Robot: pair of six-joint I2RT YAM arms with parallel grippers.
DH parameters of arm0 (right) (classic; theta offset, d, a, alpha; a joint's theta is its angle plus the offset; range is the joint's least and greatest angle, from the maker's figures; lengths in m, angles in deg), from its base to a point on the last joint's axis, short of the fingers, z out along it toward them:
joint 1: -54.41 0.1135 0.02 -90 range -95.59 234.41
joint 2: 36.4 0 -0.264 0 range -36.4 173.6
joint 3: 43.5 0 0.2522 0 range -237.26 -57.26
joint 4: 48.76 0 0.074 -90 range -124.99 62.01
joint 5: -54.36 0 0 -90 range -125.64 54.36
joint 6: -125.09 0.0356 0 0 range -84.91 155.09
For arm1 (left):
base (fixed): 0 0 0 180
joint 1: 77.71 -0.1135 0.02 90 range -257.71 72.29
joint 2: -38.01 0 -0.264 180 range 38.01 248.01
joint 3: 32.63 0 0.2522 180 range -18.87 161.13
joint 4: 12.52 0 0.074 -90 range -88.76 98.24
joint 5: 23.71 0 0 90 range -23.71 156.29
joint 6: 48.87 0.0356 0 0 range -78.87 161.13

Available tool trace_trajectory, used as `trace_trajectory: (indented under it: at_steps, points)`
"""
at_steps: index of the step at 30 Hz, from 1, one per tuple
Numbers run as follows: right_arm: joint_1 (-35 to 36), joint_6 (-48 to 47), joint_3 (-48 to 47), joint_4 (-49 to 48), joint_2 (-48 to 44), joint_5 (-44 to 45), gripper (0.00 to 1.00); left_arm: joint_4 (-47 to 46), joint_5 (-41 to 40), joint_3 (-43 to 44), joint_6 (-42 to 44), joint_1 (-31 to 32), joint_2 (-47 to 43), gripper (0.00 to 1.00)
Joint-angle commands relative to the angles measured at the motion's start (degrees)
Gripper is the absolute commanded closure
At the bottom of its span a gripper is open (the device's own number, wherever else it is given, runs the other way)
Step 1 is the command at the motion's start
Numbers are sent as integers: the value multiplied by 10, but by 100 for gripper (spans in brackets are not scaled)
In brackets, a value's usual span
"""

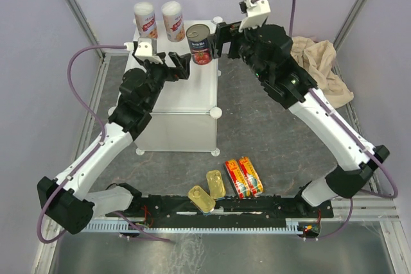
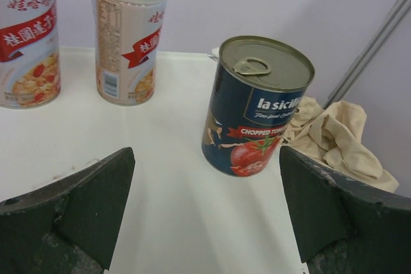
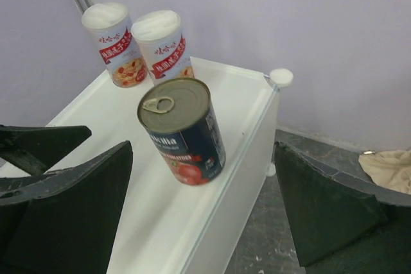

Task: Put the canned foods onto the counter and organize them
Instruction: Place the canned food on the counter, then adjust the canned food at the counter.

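The counter (image 1: pixel 186 97) is a white cube cabinet at mid-left. On its top stand two white-and-red cans (image 1: pixel 146 20) (image 1: pixel 173 21) at the back and a dark tomato can (image 1: pixel 200 44) near the right edge. My left gripper (image 1: pixel 180 67) hovers open over the top, just left of the dark can (image 2: pixel 257 104). From the right, my right gripper (image 1: pixel 221 44) stands open beside that can (image 3: pixel 184 129), not touching it. Two gold flat tins (image 1: pixel 201 198) (image 1: pixel 216 184) and two red-yellow tins (image 1: pixel 235 179) (image 1: pixel 250 175) lie on the table near the arm bases.
A beige cloth (image 1: pixel 321 62) lies crumpled at the back right, behind the right arm. Round white knobs (image 1: pixel 216 113) mark the counter's corners. Metal frame posts (image 1: pixel 74 4) rise at the back corners. The dark table (image 1: pixel 270 133) runs right of the counter.
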Motion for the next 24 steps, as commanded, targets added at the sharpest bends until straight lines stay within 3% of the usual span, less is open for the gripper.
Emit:
trace_trajectory:
  at_steps: [1, 13, 24]
  points:
    - [-2, 7, 73, -59, -85, 48, 2, -31, 14, 14, -16, 25, 19, 0]
    - [-3, 37, 310, -96, -277, 101, 3, -64, -98, 52, 12, 89, 82, 4]
    - [-3, 55, 395, -91, -350, 103, 3, -87, -153, 77, 48, 112, 131, 4]
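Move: The dark tomato can stands near the white counter's right edge, about 7 cm ahead of the open left hand, 7 cm to its right and 1 cm below. One white-lidded can stands some 14 cm ahead and 1 cm left of that hand, the other about 14 cm ahead and 9 cm left, both roughly at its height. From the empty right hand the tomato can lies about 8 cm ahead, 7 cm left and 6 cm lower. No contact can be made out: the left hand heads for the tomato can, sweeping roughly 7 cm right and dipping about 3 cm, then easing forward 2 cm as it slows, until its open fingers face the can squarely. Meanwhile the right hand, still open, backs away from the can and clear of the counter, about 11 cm right and 9 cm back, sinking later and turning some 10 degrees clockwise. ##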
